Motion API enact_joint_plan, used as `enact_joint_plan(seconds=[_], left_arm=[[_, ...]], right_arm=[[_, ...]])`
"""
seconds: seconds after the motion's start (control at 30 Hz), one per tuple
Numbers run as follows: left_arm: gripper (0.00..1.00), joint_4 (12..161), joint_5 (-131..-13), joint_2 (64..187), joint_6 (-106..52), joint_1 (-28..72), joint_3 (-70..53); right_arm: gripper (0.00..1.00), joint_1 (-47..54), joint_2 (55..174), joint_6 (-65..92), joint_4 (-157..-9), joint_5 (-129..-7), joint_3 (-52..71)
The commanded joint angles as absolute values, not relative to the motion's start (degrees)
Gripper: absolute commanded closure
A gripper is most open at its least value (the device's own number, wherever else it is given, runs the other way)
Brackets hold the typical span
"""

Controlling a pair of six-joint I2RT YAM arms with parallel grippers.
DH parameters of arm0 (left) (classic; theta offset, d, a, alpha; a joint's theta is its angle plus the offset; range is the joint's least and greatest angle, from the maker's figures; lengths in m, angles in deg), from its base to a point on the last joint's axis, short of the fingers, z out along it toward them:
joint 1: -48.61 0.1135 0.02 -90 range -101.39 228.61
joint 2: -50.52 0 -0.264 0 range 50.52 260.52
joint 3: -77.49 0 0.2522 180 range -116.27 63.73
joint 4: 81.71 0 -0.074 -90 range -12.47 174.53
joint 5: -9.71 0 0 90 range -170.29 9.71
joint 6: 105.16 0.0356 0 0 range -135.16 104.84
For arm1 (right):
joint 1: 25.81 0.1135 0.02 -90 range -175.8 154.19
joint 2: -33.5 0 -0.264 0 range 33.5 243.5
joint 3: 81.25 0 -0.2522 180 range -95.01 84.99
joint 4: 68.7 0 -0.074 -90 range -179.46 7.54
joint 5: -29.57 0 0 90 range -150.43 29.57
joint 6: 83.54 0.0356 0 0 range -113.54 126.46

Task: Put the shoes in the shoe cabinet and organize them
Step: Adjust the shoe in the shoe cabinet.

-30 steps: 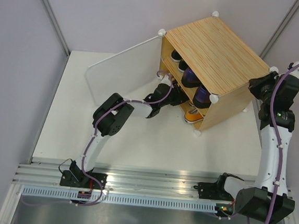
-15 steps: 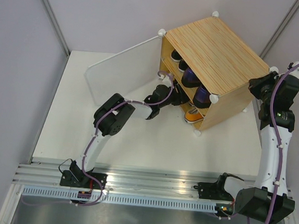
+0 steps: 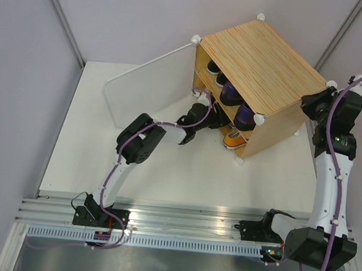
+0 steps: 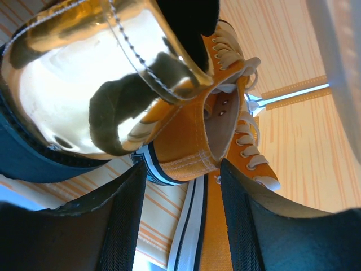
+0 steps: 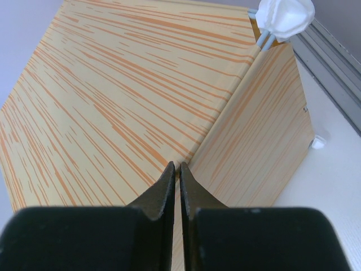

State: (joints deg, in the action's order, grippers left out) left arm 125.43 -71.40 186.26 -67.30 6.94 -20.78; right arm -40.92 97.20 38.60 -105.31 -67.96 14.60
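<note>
The shoe cabinet (image 3: pixel 257 66), a striped wooden box, stands at the back right with its white door (image 3: pixel 144 88) swung open. On its upper shelf sit black sneakers (image 3: pixel 213 67) and purple loafers (image 3: pixel 241 114). My left gripper (image 3: pixel 213 117) reaches into the lower compartment. In the left wrist view, that gripper (image 4: pixel 183 169) is open. An orange sneaker (image 4: pixel 211 226) lies between its fingers (image 4: pixel 118 226), with a gap on the left side. Just beyond are a second orange sneaker (image 4: pixel 225 124) and a shiny gold pump (image 4: pixel 73 84). My right gripper (image 5: pixel 177 166) is shut and empty, its tips against the cabinet's back right edge (image 3: pixel 312 104).
The door panel juts out to the left of my left arm. An orange toe (image 3: pixel 233 139) pokes out of the lower opening. A white corner knob (image 5: pixel 285 16) tops the cabinet. Purple walls enclose the white table (image 3: pixel 90 153).
The left jaws have spread apart around the orange sneaker. The left arm's elbow has shifted slightly toward the cabinet. The right arm has not moved.
</note>
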Motion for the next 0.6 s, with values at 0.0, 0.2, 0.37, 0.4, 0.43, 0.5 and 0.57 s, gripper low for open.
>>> enact_joint_plan(seconds=[0.0, 0.2, 0.37, 0.4, 0.43, 0.5, 0.57], left_arm=[[0.41, 124.79, -73.96, 187.63, -65.70, 5.28, -26.44], [0.45, 124.07, -76.77, 187.98, -65.26, 4.75, -27.24], [0.73, 124.17, -76.69, 188.59, -65.26, 4.58, -28.82], [0.77, 123.90, -76.68, 188.94, -65.61, 4.58, -29.08], [0.84, 123.90, -76.42, 189.47, -65.87, 4.58, -29.35], [0.90, 123.81, -76.16, 189.91, -66.57, 4.58, -29.79], [0.98, 123.81, -76.33, 190.09, -66.84, 4.67, -29.44]], right_arm=[[0.92, -38.99, 97.40, 39.16, -105.93, -72.04, 16.26], [0.92, -38.99, 96.87, 39.07, -105.93, -71.42, 16.35], [0.92, -38.90, 96.78, 39.07, -105.66, -71.33, 16.61], [0.92, -38.90, 96.70, 38.98, -105.66, -71.16, 16.61], [0.92, -38.90, 96.61, 38.89, -105.66, -71.24, 16.61], [0.92, -38.81, 96.52, 38.89, -105.66, -71.07, 16.61], [0.92, -38.81, 96.43, 38.89, -105.66, -71.07, 16.61]])
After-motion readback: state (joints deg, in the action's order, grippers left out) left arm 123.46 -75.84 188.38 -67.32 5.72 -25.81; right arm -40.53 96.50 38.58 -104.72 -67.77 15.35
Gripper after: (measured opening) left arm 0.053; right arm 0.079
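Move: The heel collar of the left orange shoe, on the bottom shelf, lies just off the left fingertips: about 2 cm ahead and 2 cm to the right, nearly level. The gold shoe's heel sits some 6 cm ahead and 5 cm left, slightly lower; the other orange shoe's heel is roughly 6 cm back and 6 cm right, a little below. From the right hand, the collar lies about 8 cm ahead, 20 cm left and 25 cm below. The left fingers close on the heel collar of the left orange shoe and pinch its top edge, going from a little over half open to nearly shut. Meanwhile the hand eases about 2 cm forward and to the right, deeper into the cabinet past the gold heel, with a slight dip and then a small rise, its wrist almost unturned. ##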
